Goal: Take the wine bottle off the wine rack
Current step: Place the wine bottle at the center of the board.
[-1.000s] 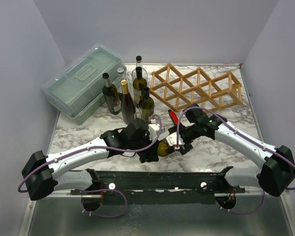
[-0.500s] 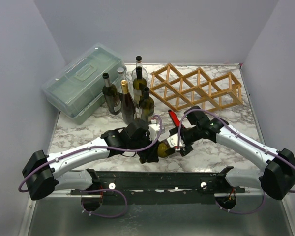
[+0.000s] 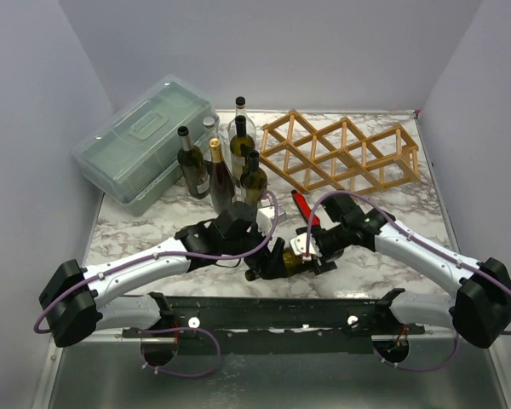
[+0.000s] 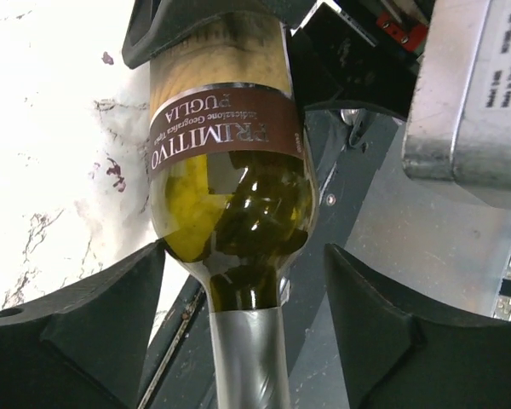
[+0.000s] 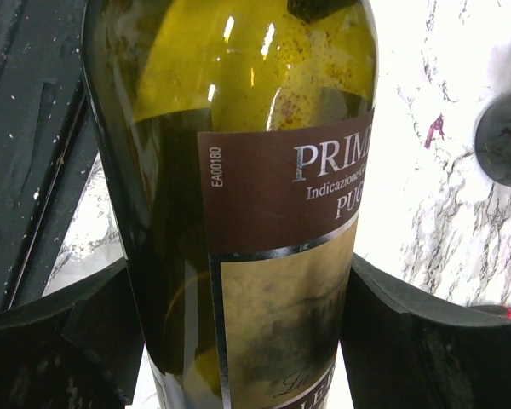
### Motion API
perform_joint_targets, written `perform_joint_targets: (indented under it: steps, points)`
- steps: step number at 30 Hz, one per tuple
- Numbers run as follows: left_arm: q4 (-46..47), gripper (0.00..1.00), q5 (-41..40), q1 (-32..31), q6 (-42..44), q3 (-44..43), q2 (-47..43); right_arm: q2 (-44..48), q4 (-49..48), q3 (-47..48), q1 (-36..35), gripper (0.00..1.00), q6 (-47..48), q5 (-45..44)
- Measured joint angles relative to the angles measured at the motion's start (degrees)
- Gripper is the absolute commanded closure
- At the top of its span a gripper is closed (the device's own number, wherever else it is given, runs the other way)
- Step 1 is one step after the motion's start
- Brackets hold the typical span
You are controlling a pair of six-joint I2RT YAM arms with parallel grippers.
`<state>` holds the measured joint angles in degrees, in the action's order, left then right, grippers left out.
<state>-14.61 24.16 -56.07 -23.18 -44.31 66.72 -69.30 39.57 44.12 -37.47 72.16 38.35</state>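
Note:
The wine bottle (image 3: 283, 262), dark green glass with a brown label, lies roughly level just above the table's near edge. My right gripper (image 3: 317, 249) is shut on it, and in the right wrist view both fingers of that gripper (image 5: 238, 268) press the bottle (image 5: 247, 196) at its labelled body. My left gripper (image 3: 261, 266) stands open around the neck end. In the left wrist view the foil-wrapped neck of the bottle (image 4: 230, 196) runs between the spread fingers of the left gripper (image 4: 243, 250), with a gap on the right side. The wooden wine rack (image 3: 341, 153) lies at the back right with no bottle in it.
Several upright bottles (image 3: 226, 162) stand in a cluster behind the left arm. A translucent green-grey lidded box (image 3: 145, 141) sits at the back left. A small red object (image 3: 300, 204) lies on the marble top between the arms. The dark mounting rail (image 3: 272, 311) runs along the near edge.
The left gripper has opened off the bottle's neck. The right gripper and the bottle have shifted slightly toward the near edge.

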Motion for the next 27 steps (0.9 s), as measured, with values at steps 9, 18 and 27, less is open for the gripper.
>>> perform_joint_targets:
  steps: [9,18,27]
  points:
    - [3.2,0.06,-1.4,0.1,-0.8,2.5,-4.7,1.0,-1.6,-1.9,1.7,1.0,-2.6,2.0]
    - [6.1,0.01,-9.4,0.1,-1.3,5.7,-16.2,2.3,-1.6,-2.4,4.3,1.0,-4.1,5.7]
    - [15.5,0.01,-19.1,0.3,-4.3,15.6,-28.9,2.8,-1.6,-2.4,7.3,1.0,-6.1,9.3]
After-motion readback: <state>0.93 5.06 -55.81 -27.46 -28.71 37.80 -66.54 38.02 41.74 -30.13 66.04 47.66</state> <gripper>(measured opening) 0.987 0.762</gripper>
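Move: The wine bottle, already in the right hand's grip, lies crosswise with its neck between the left hand's open fingers. Its middle is about 8 cm right, 2 ahead and 3 below the left hand. The board's centre is some 20 cm ahead, 12 left and 9 below the right hand. The red knife is about 22 cm ahead and 3 left of the right hand, the nearest standing bottle about 22 ahead and 18 left. Up, and also leftward and a little forward, the left hand draws about 9 cm away from the wine bottle's neck, spreading its already loosened fingers to fully wide and swinging some 35 degrees so they point more forward. The right hand stays nearly in place, rising about a centimetre, and keeps its pinch on the body while turning slightly clockwise, the neck side lifting. ##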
